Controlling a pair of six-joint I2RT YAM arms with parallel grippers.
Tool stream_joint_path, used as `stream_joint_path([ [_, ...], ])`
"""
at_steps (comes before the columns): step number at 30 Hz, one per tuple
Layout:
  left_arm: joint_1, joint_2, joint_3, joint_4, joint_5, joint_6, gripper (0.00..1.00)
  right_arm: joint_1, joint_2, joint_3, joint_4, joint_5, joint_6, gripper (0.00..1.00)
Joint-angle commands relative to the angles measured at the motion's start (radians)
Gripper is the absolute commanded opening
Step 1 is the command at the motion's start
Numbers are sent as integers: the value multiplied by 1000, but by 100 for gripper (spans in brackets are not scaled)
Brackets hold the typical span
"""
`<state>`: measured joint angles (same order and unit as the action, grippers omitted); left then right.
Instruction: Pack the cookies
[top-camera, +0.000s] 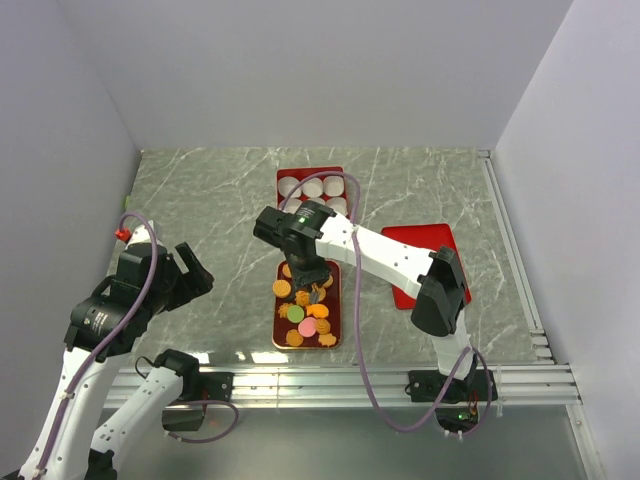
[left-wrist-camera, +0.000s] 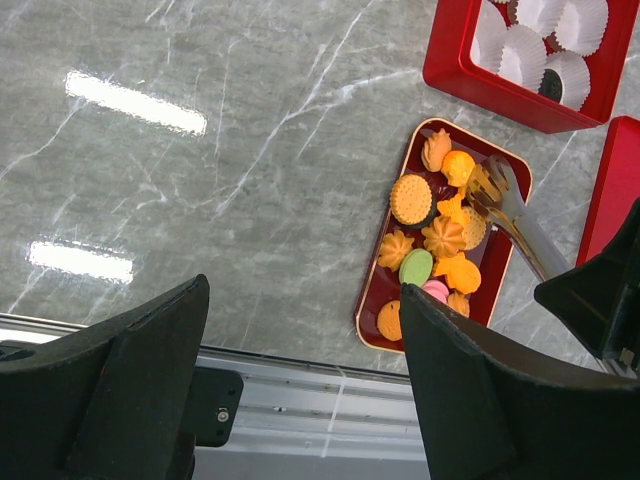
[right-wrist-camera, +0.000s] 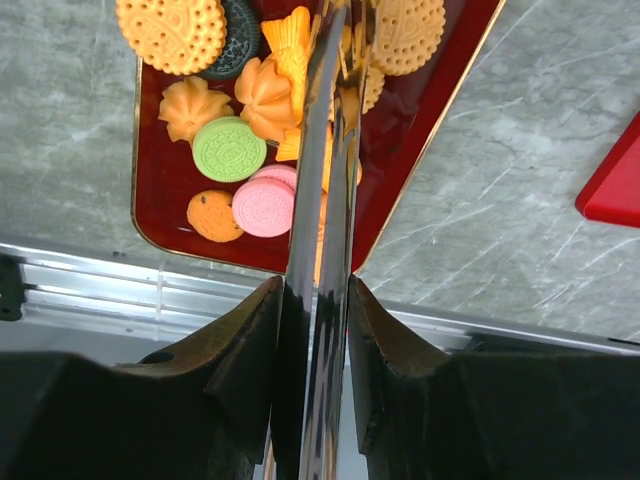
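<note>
The cookies (top-camera: 305, 310), mostly orange with one green (right-wrist-camera: 229, 149) and one pink (right-wrist-camera: 262, 207), lie in a dark red gold-rimmed tray (top-camera: 333, 335). My right gripper (top-camera: 308, 272) hangs over the tray, shut on metal tongs (right-wrist-camera: 320, 230). The tong arms are squeezed almost together, and their tips (left-wrist-camera: 482, 190) rest among the orange cookies at the tray's far end. I cannot tell whether a cookie is pinched. My left gripper (top-camera: 190, 270) hovers left of the tray above the table, open and holding nothing (left-wrist-camera: 305, 300).
A red box (top-camera: 310, 185) holding white paper cups stands behind the tray. A flat red lid (top-camera: 420, 262) lies to the right, under the right arm. The aluminium rail (top-camera: 330, 380) runs along the table's near edge.
</note>
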<state>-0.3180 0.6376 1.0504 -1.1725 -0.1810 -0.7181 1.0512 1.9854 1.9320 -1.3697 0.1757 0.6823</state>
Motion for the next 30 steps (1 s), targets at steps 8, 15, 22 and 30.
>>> stream_joint_path([
  [8, -3, -7, -6, 14, 8, 20, 83, -23, -141, -33, -69, 60, 20, 44],
  [15, -3, 0, -7, 20, 12, 23, 83, -28, -240, -126, -71, 45, 33, 52],
  [22, -3, 2, -7, 20, 12, 22, 83, 45, -229, -120, -57, 16, 57, 60],
  [30, -3, -9, -4, 8, 6, 19, 82, 104, -185, -114, -42, -12, 83, 61],
])
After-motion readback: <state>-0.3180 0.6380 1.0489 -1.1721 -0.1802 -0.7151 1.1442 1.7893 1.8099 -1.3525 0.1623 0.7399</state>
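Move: The right hand holds the tongs with their tips down in the tray. The yellow fish cookie lies about 2 cm back and 12 cm below that hand. At the same height, the round biscuit is about 5 cm ahead and 2 cm right, the orange flower cookie 1 cm ahead and 3 cm left, the green macaron 3 cm back and 5 cm left. From the idle left hand, the yellow fish cookie is some 27 cm right, 2 cm ahead and 20 cm down. The right hand lifts the half-closed tongs about 4 cm, opening them, then draws back some 5 cm over the tray. ##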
